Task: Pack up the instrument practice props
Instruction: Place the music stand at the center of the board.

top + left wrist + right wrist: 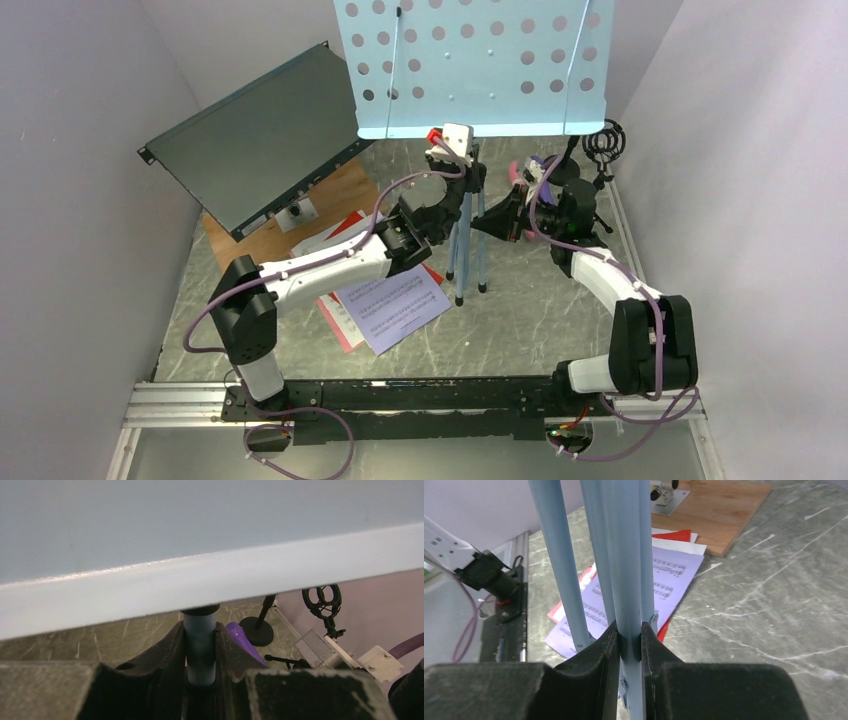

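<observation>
The light-blue perforated music rack [470, 60] stands upright at the back on its folded tripod legs [465, 260]. My left gripper [462, 172] is shut on the rack's pole [200, 650] just under the tray lip [200, 585]. My right gripper [484, 224] is shut on one of the tripod legs [629, 580] lower down, with the other legs [559, 565] beside it. Red, pink and white sheet-music pages [390, 305] lie on the table left of the legs. A purple microphone [242, 637] lies behind the pole near a black mic support [259, 630]. A second support [605, 145] stands at the back right.
A large dark flat metal box [260, 130] leans at the back left over a wooden board [320, 200]. Side walls close in on both sides. The black rail with the arm bases [400, 395] runs along the near edge.
</observation>
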Motion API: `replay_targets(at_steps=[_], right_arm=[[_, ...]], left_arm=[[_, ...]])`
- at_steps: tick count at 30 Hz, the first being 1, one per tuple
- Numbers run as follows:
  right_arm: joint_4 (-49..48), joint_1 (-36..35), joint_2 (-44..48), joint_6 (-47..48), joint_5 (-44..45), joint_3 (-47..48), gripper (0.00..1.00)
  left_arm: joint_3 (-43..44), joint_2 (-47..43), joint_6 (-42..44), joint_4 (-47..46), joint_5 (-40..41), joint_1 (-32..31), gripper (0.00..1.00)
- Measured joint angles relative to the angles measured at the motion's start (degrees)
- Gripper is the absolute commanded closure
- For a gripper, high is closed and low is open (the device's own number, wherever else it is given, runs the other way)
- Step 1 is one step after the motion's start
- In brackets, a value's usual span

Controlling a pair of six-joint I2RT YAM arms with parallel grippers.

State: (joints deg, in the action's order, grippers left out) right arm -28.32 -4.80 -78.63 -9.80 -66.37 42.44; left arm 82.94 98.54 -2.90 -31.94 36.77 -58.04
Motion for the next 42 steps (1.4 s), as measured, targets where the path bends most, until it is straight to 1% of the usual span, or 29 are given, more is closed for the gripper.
replay_targets(at_steps=[3, 10, 13, 21, 27, 36, 42], right_arm=[[0.9, 0.1, 1.3, -3.6, -0.4, 0.0, 1.00], [2.0, 0.2, 3.6, -13.2, -1.6, -0.3, 1.00], [2.5, 0.2, 4.8, -17.5, -1.7, -2.0, 1.00], [7.3, 0.2, 6.3, -26.2, -1.4, -5.3, 1.00], [12.1, 0.2, 7.4, -29.5, 0.1, -7.1, 1.00], [12.1, 0.3, 8.4, -34.2, 3.7, -11.9, 1.00], [11.2, 1.1, 8.4, -40.6, 3.3, -14.5, 1.00]], left_arm=[[2.6, 0.5, -1.0, 3.3, 0.7, 0.0, 1.00], [6.8, 2.7, -2.3, 7.1, 0.8, 0.1, 1.00], [7.2, 3.8, -3.3, 8.1, 1.1, 0.1, 1.00], [7.2, 7.1, -6.7, 11.3, 1.6, 0.7, 1.00], [7.2, 9.3, -8.8, 13.8, 1.5, 1.0, 1.00], [7.2, 13.1, -10.6, 14.8, -0.7, 1.1, 1.00], [7.2, 15.2, -11.2, 15.6, -3.1, 1.1, 1.00]])
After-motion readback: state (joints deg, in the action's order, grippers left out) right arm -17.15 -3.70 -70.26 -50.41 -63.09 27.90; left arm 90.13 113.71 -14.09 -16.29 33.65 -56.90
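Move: Below the hands, which already hold the folded music stand by its post (left) and legs (right), lies the clear middle of the tabletop: about 38 cm under the left hand and 9 cm back, some 21 cm under the right hand, 4 cm back and 2 cm to its left. On the table, the purple sheet lies about 17 cm back and 17 cm left of the right hand, the pink microphone 6 cm ahead and 8 cm right of it. Tipping the nearly upright stand forward towards lying flat, the left hand keeps its grip below the tray and, after a slight rise, sinks some 14 cm, drifting right and a little forward as it tips down. The right hand keeps pinching the leg bundle, draws it back about 7 cm towards the base, first rising slightly and then sinking, and rolls over the far way by roughly 55 degrees. ##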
